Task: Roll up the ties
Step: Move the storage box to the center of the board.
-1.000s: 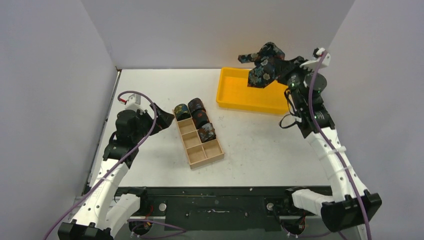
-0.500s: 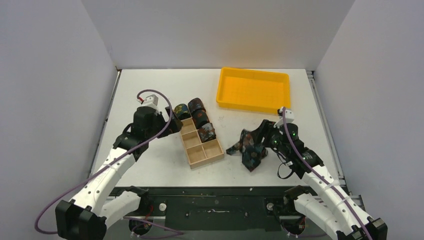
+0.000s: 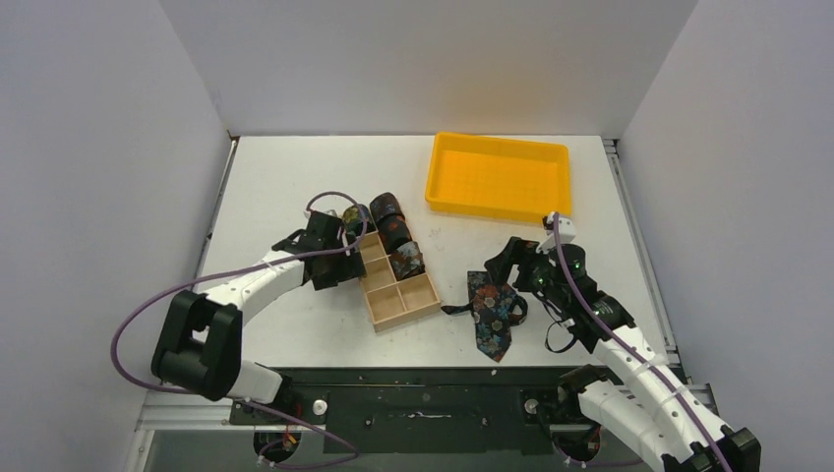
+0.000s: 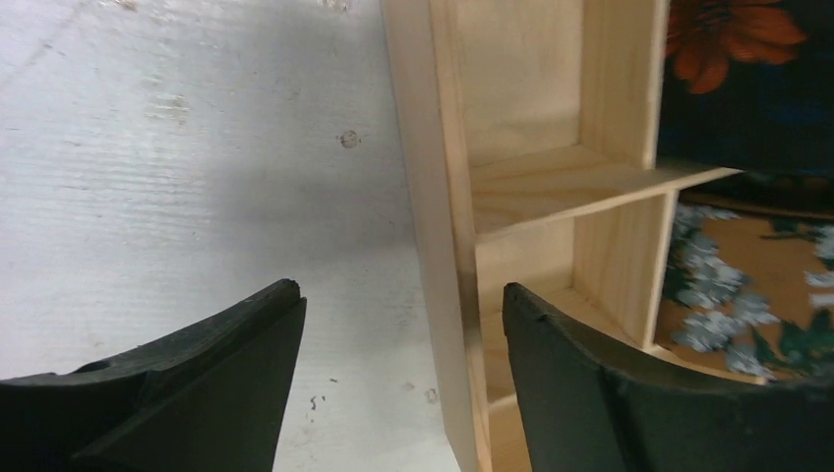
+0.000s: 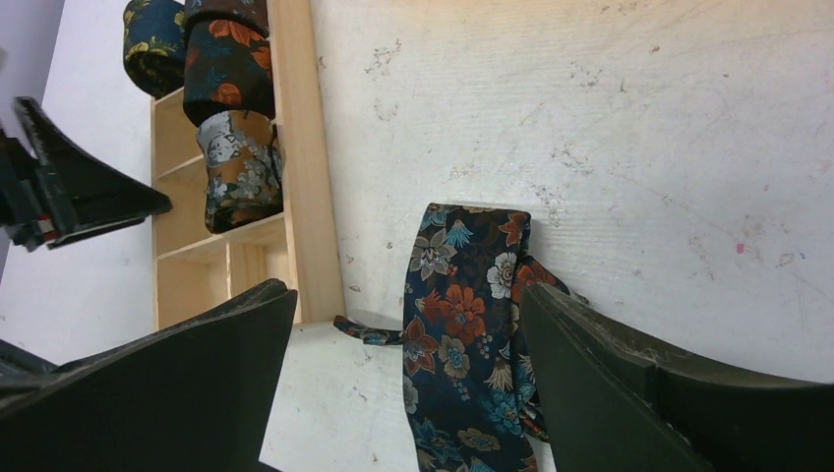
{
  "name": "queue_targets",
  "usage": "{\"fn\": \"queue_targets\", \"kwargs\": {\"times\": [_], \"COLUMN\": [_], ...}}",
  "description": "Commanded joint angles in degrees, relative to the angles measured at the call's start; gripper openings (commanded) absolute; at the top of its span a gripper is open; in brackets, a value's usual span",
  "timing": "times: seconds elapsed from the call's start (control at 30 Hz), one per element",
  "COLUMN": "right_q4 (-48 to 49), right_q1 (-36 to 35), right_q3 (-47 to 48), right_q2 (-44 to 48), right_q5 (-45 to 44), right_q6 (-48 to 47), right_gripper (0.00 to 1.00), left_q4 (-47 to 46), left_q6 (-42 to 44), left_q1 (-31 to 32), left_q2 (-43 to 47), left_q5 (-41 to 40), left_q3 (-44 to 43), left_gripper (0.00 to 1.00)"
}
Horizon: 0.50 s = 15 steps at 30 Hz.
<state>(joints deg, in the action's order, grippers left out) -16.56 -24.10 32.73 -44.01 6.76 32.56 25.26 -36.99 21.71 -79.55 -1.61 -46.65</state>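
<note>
An unrolled dark floral tie (image 3: pixel 492 317) lies loose on the white table, right of the wooden box (image 3: pixel 414 296). My right gripper (image 3: pixel 506 271) hovers open just above its upper end. In the right wrist view the tie (image 5: pixel 462 324) lies flat between the spread fingers of that gripper (image 5: pixel 405 293), and neither touches it. Several rolled ties (image 3: pixel 395 234) fill the box's far compartments. My left gripper (image 3: pixel 339 264) is open at the box's left side. In the left wrist view this gripper (image 4: pixel 401 290) straddles the box wall (image 4: pixel 433 197), with one finger over a compartment.
The yellow tray (image 3: pixel 439 187) stands at the back right with nothing in it. The box's near compartments (image 5: pixel 197 221) hold nothing. Grey walls close in the table on the left, back and right.
The right gripper carried the tie from above the yellow tray down to the table and opened, letting it drop flat. The left arm swung right to the box, its jaws narrowing slightly.
</note>
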Motion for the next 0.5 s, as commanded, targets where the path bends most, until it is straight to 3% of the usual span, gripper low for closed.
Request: {"fn": "queue_targets", "kwargs": {"times": [0.0, 0.2, 0.47], "right_q4": [2.48, 1.92, 0.86], "right_q1": [-0.41, -0.40, -0.35], "right_q3": [-0.60, -0.01, -2.96], "right_q2": [1.73, 3.06, 2.12], "right_q5": [2.25, 1.96, -3.27], "right_q6": [-0.68, -1.55, 1.12], "right_gripper": [0.87, 0.88, 0.88], "left_q4": [-3.75, -2.15, -1.49], "left_q6": [-1.26, -1.86, -0.62], "left_q1": [0.87, -0.59, -5.05], "left_q2": [-5.99, -12.52, -22.37], "left_q5": [0.98, -3.46, -3.60], "left_q3": [-2.78, -7.13, -19.52], "left_gripper": [0.67, 0.46, 0.36]}}
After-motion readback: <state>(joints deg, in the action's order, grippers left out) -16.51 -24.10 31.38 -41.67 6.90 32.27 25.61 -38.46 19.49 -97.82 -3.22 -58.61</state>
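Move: The left gripper is already over the storage box's left wall, one finger on either side of it; the box's middle lies about 8 cm to the right, 1 cm ahead and 4 cm down. The nearest rolled tie, grey-flowered, sits roughly 10 cm right and 3 cm ahead, the orange-flowered roll 8 cm right and 8 ahead, the yellow-blue roll 11 cm ahead and 1 right. From the right hand the box's middle is some 22 cm left, 5 cm ahead and 14 cm down. Sink the left gripper about 3.5 cm so its fingers straddle the box's left wall, right finger inside a compartment, narrowing them from three-quarters open to over a third. Then, staying low, drive forward about 5 cm, the inner finger bearing on the cross divider ahead of it, to take the box along. ##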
